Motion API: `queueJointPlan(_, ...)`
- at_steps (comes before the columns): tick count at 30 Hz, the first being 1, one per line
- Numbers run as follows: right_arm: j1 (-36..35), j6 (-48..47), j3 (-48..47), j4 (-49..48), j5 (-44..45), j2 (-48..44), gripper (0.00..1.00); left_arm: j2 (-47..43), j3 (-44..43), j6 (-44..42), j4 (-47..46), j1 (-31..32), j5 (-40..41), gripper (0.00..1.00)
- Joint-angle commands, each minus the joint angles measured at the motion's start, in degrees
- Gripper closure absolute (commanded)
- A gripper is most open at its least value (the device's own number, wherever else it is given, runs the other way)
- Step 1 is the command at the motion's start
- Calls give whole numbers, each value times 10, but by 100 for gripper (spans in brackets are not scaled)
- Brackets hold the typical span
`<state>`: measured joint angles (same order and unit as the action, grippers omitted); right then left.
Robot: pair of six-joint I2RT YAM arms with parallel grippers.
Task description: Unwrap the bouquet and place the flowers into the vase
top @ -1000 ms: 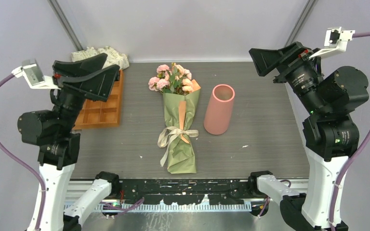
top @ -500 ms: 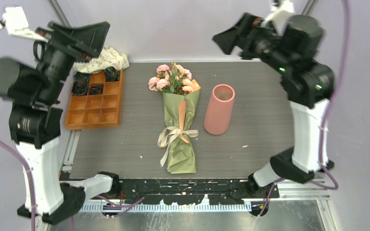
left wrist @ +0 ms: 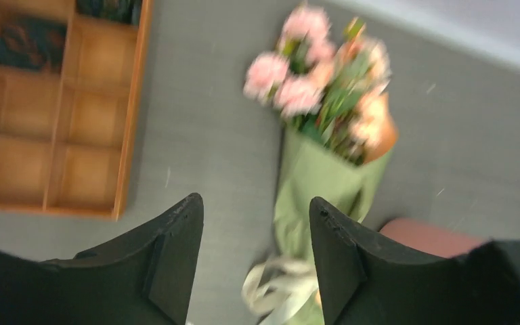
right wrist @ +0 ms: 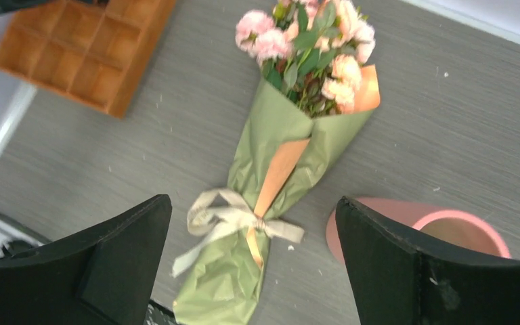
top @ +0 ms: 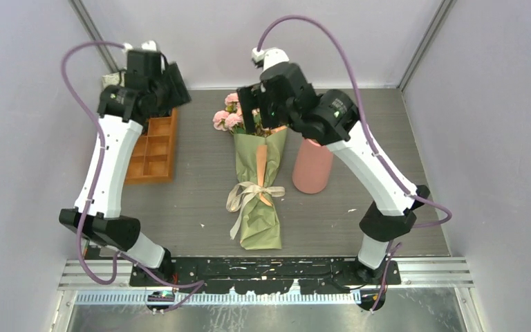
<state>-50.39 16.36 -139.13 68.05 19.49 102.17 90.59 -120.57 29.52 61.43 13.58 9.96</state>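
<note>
The bouquet [top: 259,183] lies flat mid-table, an olive-green and orange paper cone tied with a cream ribbon bow [top: 252,194]. Its pink and peach flowers [top: 229,117] point toward the back wall. The salmon-pink vase [top: 311,169] stands just right of it, its top hidden by the right arm. My left gripper [top: 175,88] hovers high over the tray's far end, open and holding nothing. My right gripper [top: 250,104] hangs above the blooms, jaws wide apart and empty. The right wrist view shows the bouquet [right wrist: 277,149], bow [right wrist: 230,220] and vase [right wrist: 447,227] below the gripper [right wrist: 252,202].
An orange compartment tray [top: 148,149] sits at the left of the table, with dark items in its far cells [left wrist: 20,47]. The left wrist view, blurred, shows the bouquet [left wrist: 318,176] and tray [left wrist: 61,135] under the gripper [left wrist: 256,203]. The back wall is close behind the flowers.
Both arms have unfolded from the table's sides and reached inward over its far half. The left jaws stand narrower than before. Bouquet and vase have not moved.
</note>
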Motion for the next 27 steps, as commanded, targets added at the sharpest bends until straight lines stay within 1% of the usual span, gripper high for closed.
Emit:
queueJointPlan(1, -56, -10, 80, -17, 62, -52, 7, -135, 186, 0, -122, 4, -28, 39)
queueJointPlan(3, -77, 5, 147, -31, 49, -66, 9, -182, 269, 6, -177, 4, -33, 36)
queueJointPlan(6, -83, 34, 279, -70, 38, -94, 15, -218, 341, 8, -211, 4, -50, 36)
queueJointPlan(9, -83, 70, 384, -123, 29, -114, 23, -234, 406, 32, -245, 4, -106, 37)
queueJointPlan(11, -83, 87, 425, -150, 29, -114, 30, -245, 464, 55, -291, 4, -156, 37)
queueJointPlan(13, -83, 97, 448, -171, 33, -104, 33, -254, 517, 77, -337, 6, -190, 38)
queueJointPlan(15, -83, 101, 458, -185, 41, -88, 36, -256, 555, 87, -373, 9, -199, 38)
queueJointPlan(17, -83, 104, 456, -190, 43, -72, 40, -255, 578, 88, -387, 12, -204, 39)
queueJointPlan(20, -83, 106, 466, -209, 31, -55, 42, -255, 598, 84, -399, 14, -207, 39)
queueJointPlan(23, -83, 110, 478, -225, 5, -38, 44, -256, 616, 83, -415, 14, -190, 39)
queueJointPlan(25, -84, 116, 488, -240, -25, -27, 46, -247, 614, 84, -414, 14, -181, 39)
queueJointPlan(27, -92, 120, 495, -249, -34, -16, 46, -238, 602, 83, -397, 14, -170, 42)
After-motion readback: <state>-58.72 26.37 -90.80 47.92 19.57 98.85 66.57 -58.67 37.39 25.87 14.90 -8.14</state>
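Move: Nearly straight below the right hand, some 34 cm down and about 1 cm back and 1 cm to its left, lies the bouquet's ribbon bow. The flowers lie roughly 24 cm ahead of that hand and 4 cm to its left; the pink vase stands 15 cm to its right and 2 cm ahead. From the left hand, the ribbon bow is about 20 cm to the right, 10 cm back and 33 cm below; the tray sits some 22 cm to its left and 5 cm ahead. Sinking fast towards the ribbon bow, the right hand drops about 23 cm while drawing back some 5 cm and drifting finally left, its fingers tipping further down and closing from wide open to about half. The left hand also comes down, roughly 17 cm, first drawing back and then edging right towards the bouquet, rolling its left side down and staying half open. Both stop above the wrapping, still touching nothing. ##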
